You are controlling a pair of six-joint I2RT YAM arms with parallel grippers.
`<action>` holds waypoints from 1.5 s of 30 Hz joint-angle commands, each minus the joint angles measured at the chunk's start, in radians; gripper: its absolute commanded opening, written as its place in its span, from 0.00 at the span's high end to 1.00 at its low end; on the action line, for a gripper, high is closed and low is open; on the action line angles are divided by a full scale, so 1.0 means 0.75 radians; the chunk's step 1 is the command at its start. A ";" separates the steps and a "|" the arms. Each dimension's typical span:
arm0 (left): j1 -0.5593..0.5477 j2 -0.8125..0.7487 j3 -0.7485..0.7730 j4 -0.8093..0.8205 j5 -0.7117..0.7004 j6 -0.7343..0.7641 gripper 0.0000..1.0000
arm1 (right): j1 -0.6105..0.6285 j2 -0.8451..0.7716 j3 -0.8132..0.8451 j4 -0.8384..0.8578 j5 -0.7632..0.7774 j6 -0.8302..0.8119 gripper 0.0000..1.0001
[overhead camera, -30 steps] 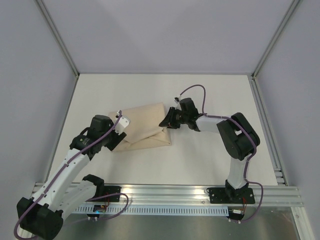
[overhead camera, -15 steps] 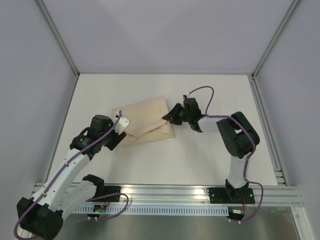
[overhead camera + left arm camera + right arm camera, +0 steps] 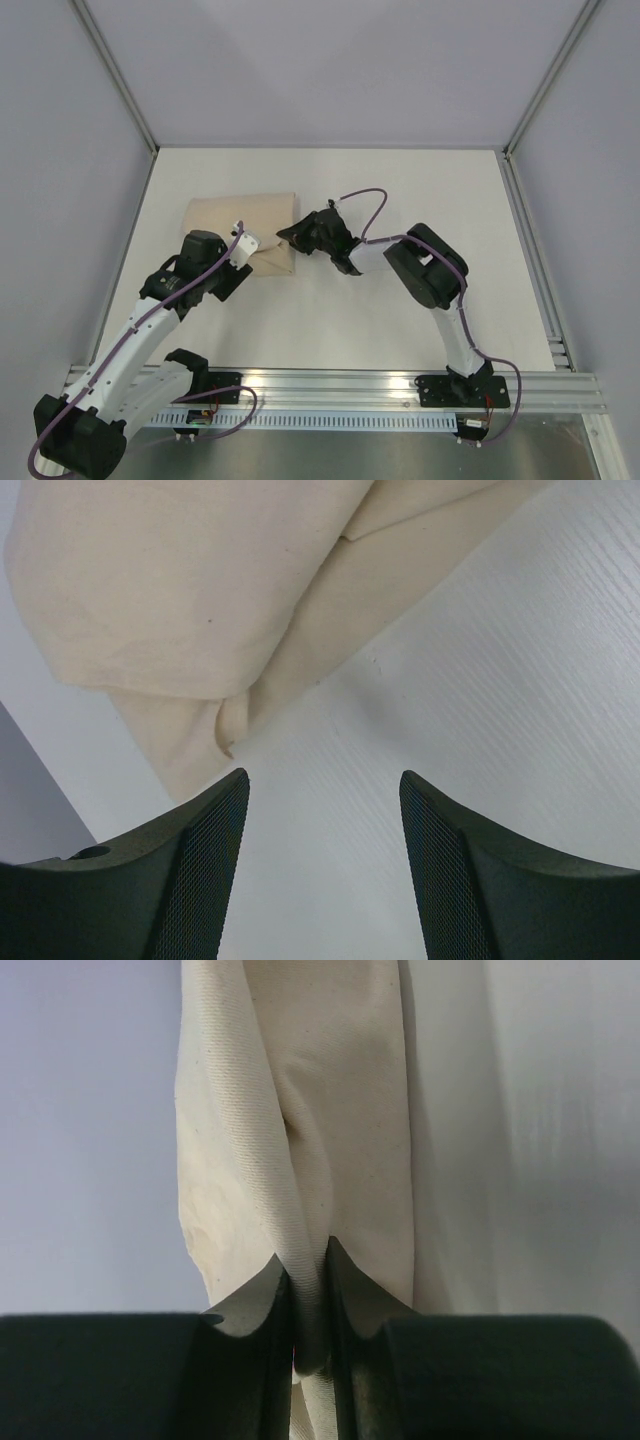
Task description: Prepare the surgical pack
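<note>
The tan cloth sheet (image 3: 240,212) of the surgical pack lies folded into a bundle on the white table, left of centre. My right gripper (image 3: 287,237) is shut on a fold of the tan cloth sheet (image 3: 300,1160) at its right edge; the pinched fabric runs between the two fingers (image 3: 250,1300). My left gripper (image 3: 238,272) hovers open just in front of the bundle's near corner, with only bare table between its fingers (image 3: 190,860). The cloth (image 3: 200,590) fills the upper left of the left wrist view. No tray, clamps, tweezers, packets or gauze are in view.
The white table (image 3: 400,200) is framed by aluminium posts (image 3: 120,80) and grey walls. A metal rail (image 3: 330,385) runs along the near edge where both arm bases are bolted.
The right gripper has swept leftward with the cloth's right edge, dragging the bundle so it now sits further left. The left arm has stayed still.
</note>
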 commanded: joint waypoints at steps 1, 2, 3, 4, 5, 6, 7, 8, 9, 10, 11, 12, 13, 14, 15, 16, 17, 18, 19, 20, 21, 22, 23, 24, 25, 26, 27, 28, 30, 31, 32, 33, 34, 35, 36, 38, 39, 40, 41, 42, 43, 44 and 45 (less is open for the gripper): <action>0.009 -0.017 -0.006 0.034 -0.016 -0.024 0.29 | 0.006 0.118 0.093 -0.007 0.164 0.186 0.99; 0.009 -0.017 -0.008 0.034 -0.016 -0.024 0.29 | 0.019 0.154 0.115 -0.021 0.176 0.206 0.99; 0.009 -0.017 -0.008 0.038 -0.016 -0.024 0.29 | 0.025 0.171 0.148 -0.040 0.186 0.210 0.99; 0.009 -0.017 -0.008 0.038 -0.018 -0.022 0.29 | 0.029 0.189 0.181 -0.080 0.192 0.210 0.99; 0.009 -0.015 -0.008 0.038 -0.018 -0.024 0.29 | 0.035 0.222 0.246 -0.105 0.197 0.212 1.00; 0.009 -0.015 -0.010 0.036 -0.018 -0.024 0.29 | 0.037 0.236 0.275 -0.124 0.215 0.220 1.00; 0.009 -0.015 -0.008 0.038 -0.016 -0.024 0.29 | 0.037 0.263 0.330 -0.152 0.223 0.227 1.00; 0.009 -0.013 -0.008 0.038 -0.018 -0.024 0.29 | 0.035 0.273 0.355 -0.167 0.231 0.231 1.00; 0.009 -0.013 -0.010 0.038 -0.020 -0.024 0.29 | 0.037 0.283 0.381 -0.185 0.250 0.233 1.00; 0.009 -0.013 -0.010 0.036 -0.020 -0.024 0.29 | 0.039 0.294 0.412 -0.230 0.258 0.233 1.00; 0.009 -0.013 -0.010 0.036 -0.018 -0.024 0.29 | 0.041 0.312 0.463 -0.250 0.278 0.233 1.00; 0.009 -0.013 -0.008 0.036 -0.018 -0.024 0.29 | 0.041 0.320 0.492 -0.289 0.282 0.227 0.99; 0.009 -0.009 -0.008 0.036 -0.020 -0.024 0.29 | 0.043 0.343 0.518 -0.308 0.291 0.225 0.99; 0.009 -0.010 -0.010 0.036 -0.018 -0.024 0.29 | 0.041 0.353 0.565 -0.324 0.295 0.223 0.99; 0.009 -0.011 -0.010 0.038 -0.022 -0.024 0.29 | 0.041 0.361 0.582 -0.342 0.293 0.212 1.00; 0.009 -0.011 -0.010 0.036 -0.022 -0.022 0.29 | 0.037 0.377 0.596 -0.343 0.291 0.172 0.99; 0.009 -0.011 -0.010 0.036 -0.026 -0.022 0.29 | 0.031 0.386 0.633 -0.339 0.266 0.137 1.00; 0.009 -0.011 -0.010 0.036 -0.028 -0.022 0.29 | 0.023 0.392 0.647 -0.339 0.248 0.106 1.00; 0.007 -0.013 -0.010 0.036 -0.028 -0.022 0.29 | 0.013 0.404 0.670 -0.341 0.227 0.017 0.99; 0.009 -0.013 -0.010 0.036 -0.024 -0.024 0.29 | 0.004 0.408 0.692 -0.349 0.183 -0.027 1.00; 0.009 -0.013 -0.010 0.036 -0.024 -0.024 0.29 | 0.000 0.412 0.751 -0.406 0.164 -0.070 0.99; 0.009 -0.011 -0.012 0.038 -0.024 -0.022 0.29 | -0.014 0.420 0.778 -0.432 0.146 -0.127 0.99; 0.009 -0.011 -0.012 0.036 -0.022 -0.022 0.29 | -0.022 0.421 0.796 -0.449 0.127 -0.150 1.00; 0.009 -0.008 -0.012 0.036 -0.020 -0.024 0.29 | -0.030 0.421 0.821 -0.455 0.127 -0.166 0.99; 0.009 -0.008 -0.010 0.036 -0.018 -0.022 0.29 | -0.040 0.419 0.829 -0.465 0.111 -0.172 1.00; 0.009 -0.006 -0.012 0.036 -0.018 -0.020 0.29 | -0.047 0.418 0.833 -0.471 0.064 -0.168 1.00; 0.009 -0.008 -0.016 0.038 -0.018 -0.020 0.29 | -0.047 0.410 0.829 -0.470 0.053 -0.162 0.98; 0.009 -0.006 -0.016 0.040 -0.020 -0.018 0.29 | -0.049 0.406 0.829 -0.478 0.041 -0.162 0.94; 0.009 -0.004 -0.024 0.042 -0.036 -0.018 0.29 | -0.049 0.357 0.807 -0.504 0.033 -0.176 0.73; 0.009 0.000 -0.024 0.042 -0.041 -0.016 0.29 | -0.049 0.335 0.746 -0.496 0.035 -0.178 0.67; 0.009 0.000 -0.024 0.038 -0.041 -0.016 0.29 | -0.049 0.306 0.713 -0.484 0.045 -0.184 0.53; 0.009 0.000 -0.024 0.038 -0.037 -0.016 0.29 | -0.053 0.247 0.676 -0.457 0.049 -0.203 0.47; 0.009 0.000 -0.022 0.036 -0.030 -0.016 0.29 | -0.053 0.220 0.652 -0.455 0.053 -0.219 0.41; 0.009 0.000 -0.022 0.038 -0.024 -0.016 0.29 | -0.053 0.194 0.621 -0.461 0.055 -0.248 0.22; 0.009 0.000 -0.022 0.038 -0.022 -0.016 0.29 | -0.053 0.139 0.609 -0.482 0.057 -0.305 0.14; 0.009 0.000 -0.022 0.034 -0.022 -0.016 0.29 | -0.055 0.077 0.556 -0.494 0.062 -0.370 0.00; 0.009 -0.002 -0.022 0.032 -0.022 -0.016 0.29 | -0.057 0.012 0.535 -0.498 0.064 -0.429 0.00; 0.009 -0.004 -0.022 0.028 -0.022 -0.016 0.29 | -0.057 -0.019 0.511 -0.500 0.062 -0.454 0.00; 0.009 -0.006 -0.022 0.026 -0.020 -0.016 0.29 | -0.057 -0.052 0.474 -0.512 0.062 -0.481 0.00; 0.009 -0.008 -0.022 0.026 -0.020 -0.016 0.29 | -0.061 -0.119 0.445 -0.533 0.064 -0.528 0.00; 0.009 -0.010 -0.024 0.024 -0.020 -0.016 0.29 | -0.063 -0.156 0.419 -0.539 0.060 -0.548 0.00; 0.009 -0.011 -0.024 0.021 -0.018 -0.016 0.29 | -0.067 -0.193 0.386 -0.539 0.053 -0.575 0.00; 0.009 -0.011 -0.024 0.021 -0.018 -0.016 0.29 | -0.071 -0.272 0.315 -0.543 0.049 -0.604 0.00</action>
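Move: The cloth's right part is still pinched in the right fingers, its middle about 10 cm to their left and 1 cm ahead, some 3 cm lower. The held part is bound for bare table about 8 cm ahead and 6 cm left, 3 cm down. The table's far edge lies roughly 24 cm straight ahead, its left edge some 37 cm left and level. From the left hand, the cloth's middle is about 14 cm ahead, 1 cm right and 11 cm below. Dragging the folded cloth by its pinched right part, the right hand goes about 8 cm forward and 6 cm left towards the table's far left, then eases to a stop. It sinks about a centimetre as the fingers open wide and let go, then backs off rightward and climbs clear of the cloth, tipping up some 10 degrees. ##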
